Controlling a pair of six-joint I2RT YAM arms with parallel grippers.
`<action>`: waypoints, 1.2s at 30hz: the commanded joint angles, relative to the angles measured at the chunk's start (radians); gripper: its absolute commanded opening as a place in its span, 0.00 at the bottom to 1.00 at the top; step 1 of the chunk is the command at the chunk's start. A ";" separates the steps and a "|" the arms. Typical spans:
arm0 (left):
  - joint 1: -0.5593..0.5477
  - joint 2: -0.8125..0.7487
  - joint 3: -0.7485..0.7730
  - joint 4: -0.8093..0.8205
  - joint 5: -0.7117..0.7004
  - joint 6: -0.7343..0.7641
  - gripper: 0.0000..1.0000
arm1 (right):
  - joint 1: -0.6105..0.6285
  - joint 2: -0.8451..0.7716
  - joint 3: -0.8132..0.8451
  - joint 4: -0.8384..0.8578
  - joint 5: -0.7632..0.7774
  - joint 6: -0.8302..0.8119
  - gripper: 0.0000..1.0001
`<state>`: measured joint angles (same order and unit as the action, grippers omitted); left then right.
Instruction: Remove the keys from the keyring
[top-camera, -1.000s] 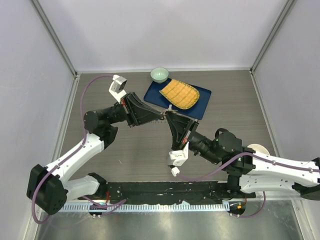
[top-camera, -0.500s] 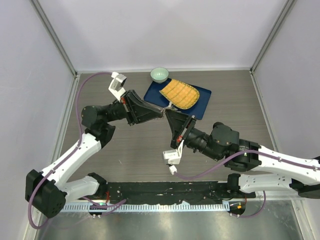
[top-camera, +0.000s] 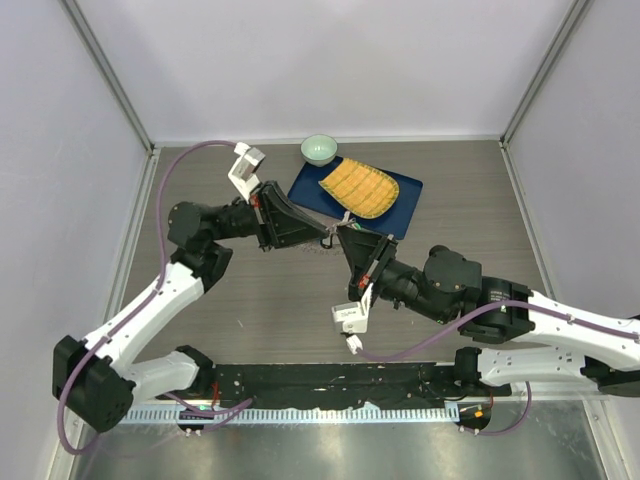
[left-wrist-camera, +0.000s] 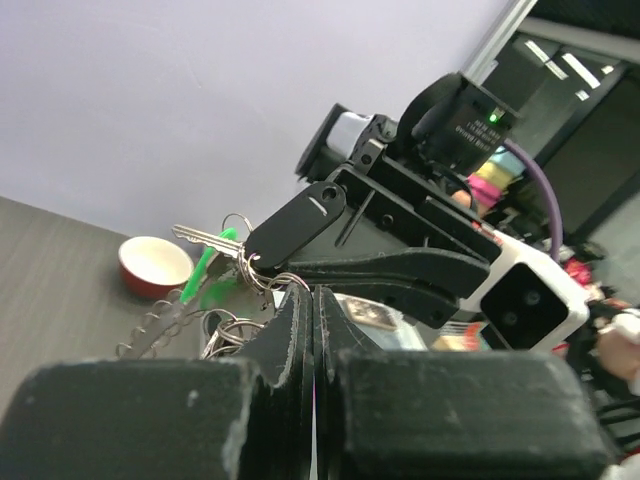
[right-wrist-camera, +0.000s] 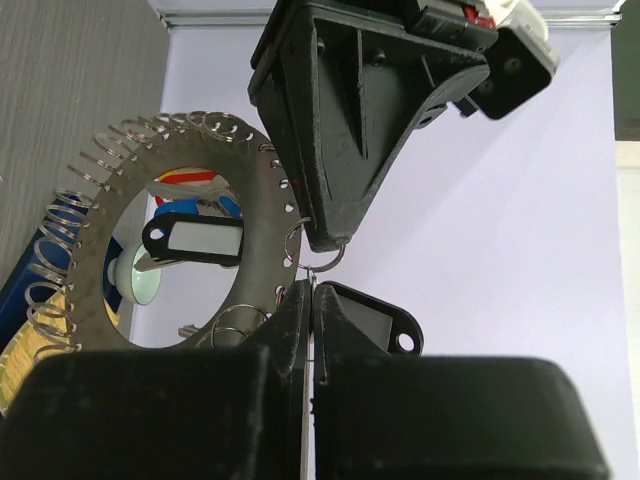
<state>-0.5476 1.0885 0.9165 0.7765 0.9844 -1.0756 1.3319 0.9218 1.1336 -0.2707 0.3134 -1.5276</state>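
Note:
My two grippers meet tip to tip above the table's middle. The left gripper (top-camera: 328, 232) (left-wrist-camera: 312, 292) is shut on a small split ring (right-wrist-camera: 322, 262) that hangs from the keyring (right-wrist-camera: 255, 215), a flat metal ring fringed with small wire rings. The right gripper (top-camera: 343, 232) (right-wrist-camera: 311, 285) is shut on that same small ring. A green-headed key (left-wrist-camera: 205, 265) and a black tag (left-wrist-camera: 295, 222) dangle beside the left fingers. The keyring shows only faintly in the top view (top-camera: 316, 247).
A blue tray (top-camera: 403, 216) with a yellow waffle-patterned pad (top-camera: 359, 187) lies at the back, with a pale green bowl (top-camera: 319, 149) behind it. A red bowl (left-wrist-camera: 153, 265) stands at the right (top-camera: 520, 297). Grey walls close in the table on three sides.
Both arms shifted slightly while staying joined at the tips. The left wrist swung a little to the right, the right wrist turned, and the keyring now hangs just below the meeting point.

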 joint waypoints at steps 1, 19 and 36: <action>0.002 0.022 0.107 0.457 0.031 -0.311 0.00 | -0.033 0.003 -0.011 -0.185 0.158 -0.022 0.01; 0.081 0.057 0.228 -0.197 0.076 0.256 0.00 | -0.098 0.161 0.193 -0.283 0.087 0.078 0.01; 0.302 0.461 0.243 0.606 0.119 -0.367 0.00 | -0.551 0.477 0.393 -0.125 -0.537 0.471 0.01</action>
<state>-0.2584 1.4841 1.0847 0.8742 1.0584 -1.1130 0.8146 1.4334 1.5597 -0.4332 -0.1116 -1.1721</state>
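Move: The small split ring is pinned between the two sets of fingertips, about 1 cm ahead of and 1 cm right of the left hand; from the right hand it is roughly 1 cm back and 2 cm left, at the same height. The toothed metal hoop hangs some 4 cm ahead of the left hand and 5 cm below. The black tag stands about 2 cm above the right hand and 1 cm ahead. The blue tray is some 30 cm ahead of the left hand, 6 cm right, about 40 cm down. The split ring, still gripped from both sides, is carried by both hands together: first barely 2 cm up, then in one quick sweep about 16 cm forward and 5 cm down from the start, easing slightly left, towards the tray end of the table. Both grippers stay shut; the right wrist turns some 30 degrees, its forward side dipping, while the left turns about half that, mostly counter-clockwise. ##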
